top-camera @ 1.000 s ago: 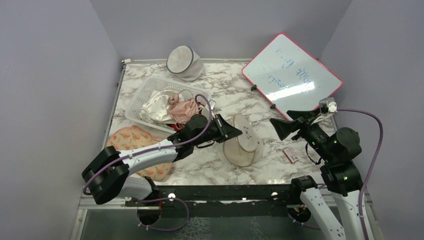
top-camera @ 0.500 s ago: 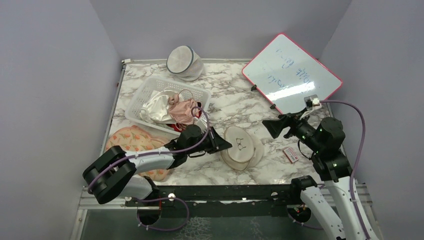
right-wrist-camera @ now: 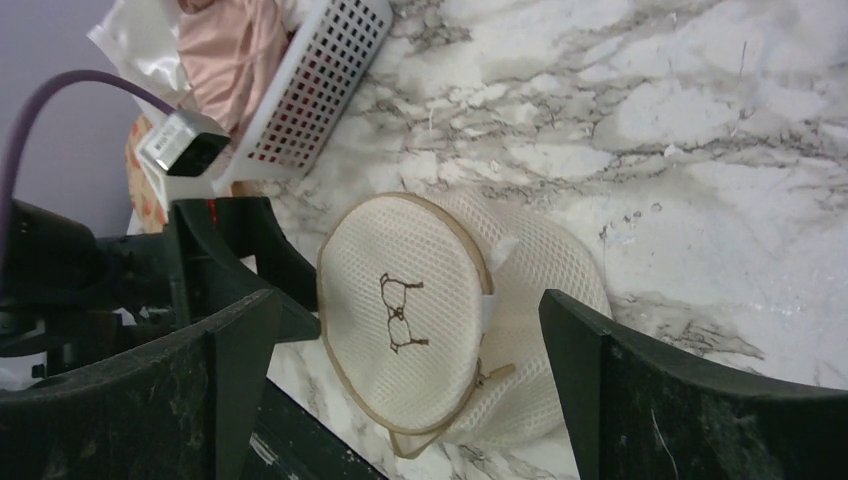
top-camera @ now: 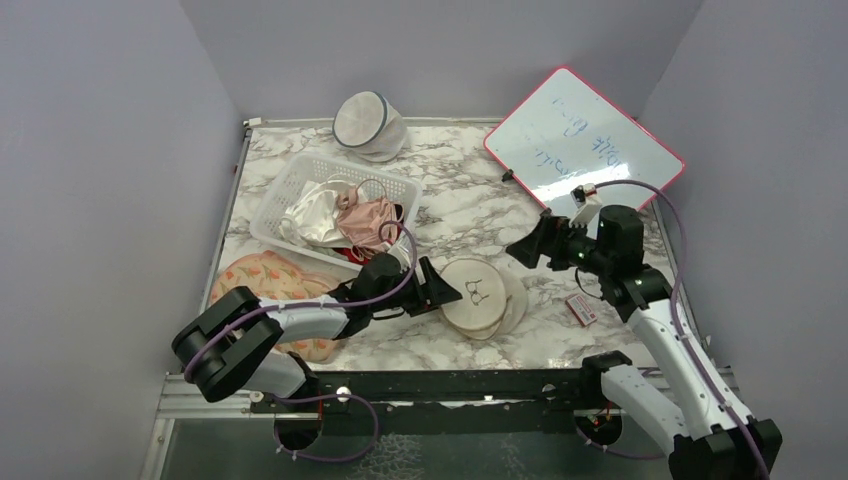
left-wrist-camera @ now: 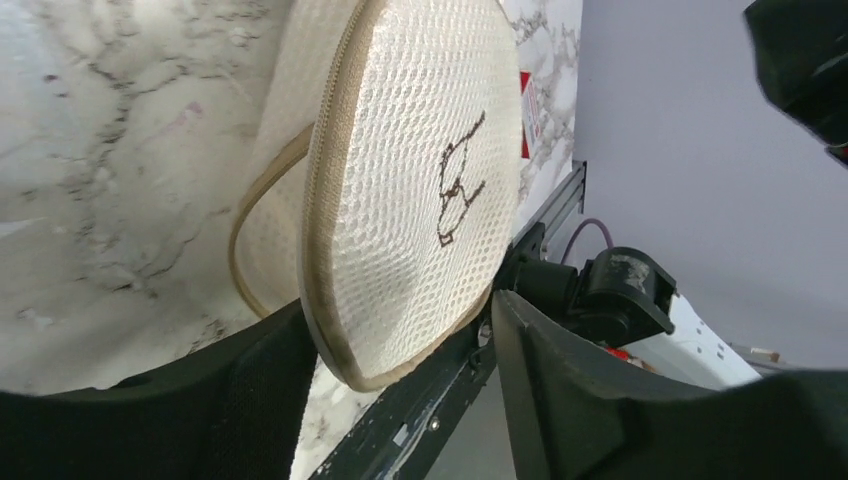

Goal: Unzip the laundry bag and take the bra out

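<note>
The cream-beige laundry bag [top-camera: 483, 297] lies on the marble table, tilted, its flat face with the black bra drawing turned up and left. My left gripper [top-camera: 440, 293] is open at its left rim, which sits loosely between the fingers [left-wrist-camera: 260, 400] in the left wrist view, where the bag [left-wrist-camera: 420, 200] fills the frame. My right gripper [top-camera: 527, 250] is open, above and to the right of the bag. In the right wrist view the bag [right-wrist-camera: 400, 310] shows between its fingers [right-wrist-camera: 640, 400], with a beige zip pull [right-wrist-camera: 497, 372] at the lower rim. No bra shows at the bag; its inside is hidden.
A white basket [top-camera: 300, 190] behind the left arm holds white cloth and a dusty-pink satin garment [top-camera: 365, 220]. A white mesh bag with a grey-blue rim [top-camera: 365, 122] stands at the back. A red-framed whiteboard [top-camera: 585, 145] leans back right. A peach floral cloth [top-camera: 270, 285] and small red card [top-camera: 581, 309] lie nearby.
The bag has gone from held up on edge to lying lower on the table. My left gripper dropped and drew back to its rim. My right gripper swung left toward the bag.
</note>
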Controlling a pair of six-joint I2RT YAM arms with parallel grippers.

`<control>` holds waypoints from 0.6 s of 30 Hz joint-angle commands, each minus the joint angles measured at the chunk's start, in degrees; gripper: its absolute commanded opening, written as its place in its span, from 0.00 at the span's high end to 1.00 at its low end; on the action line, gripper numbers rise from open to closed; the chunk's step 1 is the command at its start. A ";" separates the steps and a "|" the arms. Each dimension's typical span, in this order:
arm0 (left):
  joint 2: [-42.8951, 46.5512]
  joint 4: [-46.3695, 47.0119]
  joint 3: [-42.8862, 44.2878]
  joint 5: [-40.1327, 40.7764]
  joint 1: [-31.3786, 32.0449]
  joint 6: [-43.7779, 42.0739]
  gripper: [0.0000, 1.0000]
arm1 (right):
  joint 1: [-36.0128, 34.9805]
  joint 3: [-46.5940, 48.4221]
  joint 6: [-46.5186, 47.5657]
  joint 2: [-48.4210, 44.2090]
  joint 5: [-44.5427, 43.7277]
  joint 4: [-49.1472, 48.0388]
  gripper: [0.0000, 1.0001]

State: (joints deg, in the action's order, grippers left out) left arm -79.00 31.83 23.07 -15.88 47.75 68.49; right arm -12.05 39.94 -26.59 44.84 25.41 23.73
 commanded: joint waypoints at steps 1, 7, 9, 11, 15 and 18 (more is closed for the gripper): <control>4.28 -2.31 -2.41 -0.92 -2.46 -1.06 0.34 | -0.34 0.04 4.06 4.87 5.80 2.35 0.00; 12.72 -14.66 -0.02 2.43 -4.03 -7.03 0.17 | -0.29 -3.45 3.91 8.51 11.88 -0.99 0.00; 15.07 -20.91 2.65 4.31 -4.34 -10.79 0.15 | -0.33 -3.80 3.74 8.84 11.45 -1.22 0.00; 17.38 -26.40 5.28 6.40 -4.50 -14.61 0.12 | -0.34 -3.67 3.94 9.99 10.41 -0.34 0.00; 21.90 -34.85 11.29 9.46 -5.40 -22.34 0.06 | -0.42 -3.97 3.33 11.57 9.77 -0.07 0.00; 23.41 -38.02 16.39 8.07 -5.64 -27.72 0.05 | -0.50 -3.05 3.57 10.98 9.03 0.95 0.00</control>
State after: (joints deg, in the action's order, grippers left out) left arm -58.39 1.98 32.97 -9.50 42.54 51.42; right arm -12.05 36.29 -23.68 56.34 34.00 24.27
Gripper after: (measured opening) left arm 0.946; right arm 0.999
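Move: The half-folded laundry bag, lid uppermost, lies about 9 cm to the left hand's right, level with it fore and aft and some 5 cm below; the white basket is roughly 20 cm ahead and 23 cm left of that hand. From the right hand, the bag's middle is about 7 cm back, 7 cm left and 15 cm down. The small red box is some 8 cm back and 15 cm to the right of the right hand, 17 cm down. The left fingers, already parting, come free of the lid's left rim and spread nearly fully as the hand draws left, then rises about 7 cm and rolls some 20 degrees. Meanwhile the wide-open right hand sinks some 7 cm towards the bag, drifting slightly back and left and tipping its fingers about 15 degrees further down, without touching anything yet. ##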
